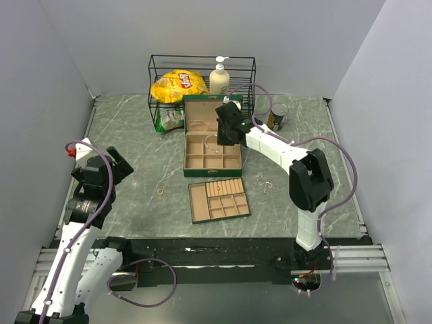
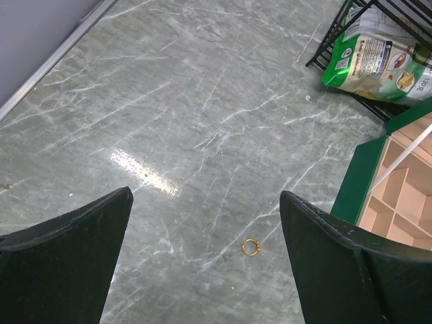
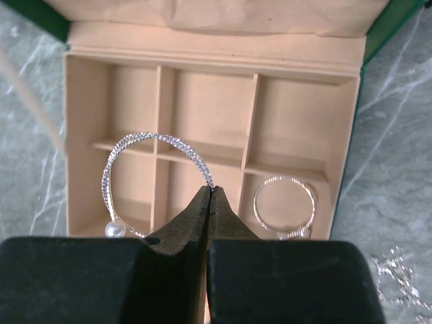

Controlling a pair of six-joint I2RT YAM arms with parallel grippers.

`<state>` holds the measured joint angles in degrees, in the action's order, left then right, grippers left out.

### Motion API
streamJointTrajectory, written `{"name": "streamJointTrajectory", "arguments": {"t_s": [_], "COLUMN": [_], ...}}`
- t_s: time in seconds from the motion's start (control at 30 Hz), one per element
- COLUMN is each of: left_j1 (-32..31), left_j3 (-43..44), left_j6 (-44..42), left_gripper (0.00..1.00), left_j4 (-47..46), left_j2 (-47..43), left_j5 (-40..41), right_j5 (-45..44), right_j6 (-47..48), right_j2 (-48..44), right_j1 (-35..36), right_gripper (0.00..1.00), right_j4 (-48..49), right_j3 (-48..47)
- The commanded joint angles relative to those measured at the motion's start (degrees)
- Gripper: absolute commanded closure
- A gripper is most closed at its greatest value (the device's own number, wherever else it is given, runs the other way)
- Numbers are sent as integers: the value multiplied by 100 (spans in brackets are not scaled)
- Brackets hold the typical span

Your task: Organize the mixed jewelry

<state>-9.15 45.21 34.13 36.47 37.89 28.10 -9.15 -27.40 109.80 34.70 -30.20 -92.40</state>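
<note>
My right gripper (image 3: pixel 211 190) is shut on a thin silvery bangle (image 3: pixel 135 145) with a pearl bead and holds it above the tan compartments of the open green box (image 3: pixel 209 64). From above, this gripper (image 1: pixel 226 138) hangs over the box (image 1: pixel 185 145). A second silvery bangle (image 3: pixel 283 206) lies in the box's near right compartment. A small gold ring (image 2: pixel 250 248) lies on the marble table (image 1: pixel 135 128), below and between the fingers of my open left gripper (image 2: pixel 206 196), nearer the right finger. More silvery pieces (image 1: pixel 263 182) lie on the table right of the box.
A flat tan-lined compartment tray (image 1: pixel 192 202) lies in front of the box. Behind it stands a black wire rack (image 1: pixel 202 67) with a yellow chip bag (image 1: pixel 179 84), a lotion bottle (image 1: pixel 219 77) and a green packet (image 2: pixel 378 57). A can (image 1: pixel 278 115) stands at the back right.
</note>
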Motion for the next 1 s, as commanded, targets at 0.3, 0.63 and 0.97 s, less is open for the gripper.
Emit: {"name": "streamJointTrajectory", "arguments": {"t_s": [0.3,0.63,0.97], "left_j1": [18,18,18], "left_j3": [5,14,14], "left_j6": [-73,-64,-82], "left_gripper": [4,4,4], "left_j4": [-158,-149,-158], "left_j2": [122,140,184], "left_j5": [-85,-68,-85], "right_j5": [-544,-720,-825], "right_j6": [-863,-882,-802], "right_j2": [551,1114,1237], "right_j1": [-68,-86,-121], "right_gripper": [100,100,100], "right_j4": [374,304,383], "right_j3": [-304,-823,-700]}}
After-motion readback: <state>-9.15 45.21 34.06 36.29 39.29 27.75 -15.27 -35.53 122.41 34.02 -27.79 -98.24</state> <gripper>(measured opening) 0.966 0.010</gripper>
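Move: Above the jewelry box, the right hand holds the pearl bracelet; the back-middle compartment lies about 5 cm ahead, 2 cm left and 9 cm below. The other bracelet is in the front-right compartment, some 4 cm right of the hand, about level with it fore and aft, 9 cm down. The divided tray sits 15 cm straight back; silver chains, 14 cm right and 8 cm back. From the left hand, that compartment is roughly 22 cm ahead, 32 cm right, 17 cm below. Sinking about 6 cm in three steps, the right hand carries the still-pinched bracelet down towards the back row of compartments. Between the drops it slides some 4 cm forward towards the hinged lid. The wrist turns roughly 10 degrees clockwise, and the fingers stay shut on the bracelet. ##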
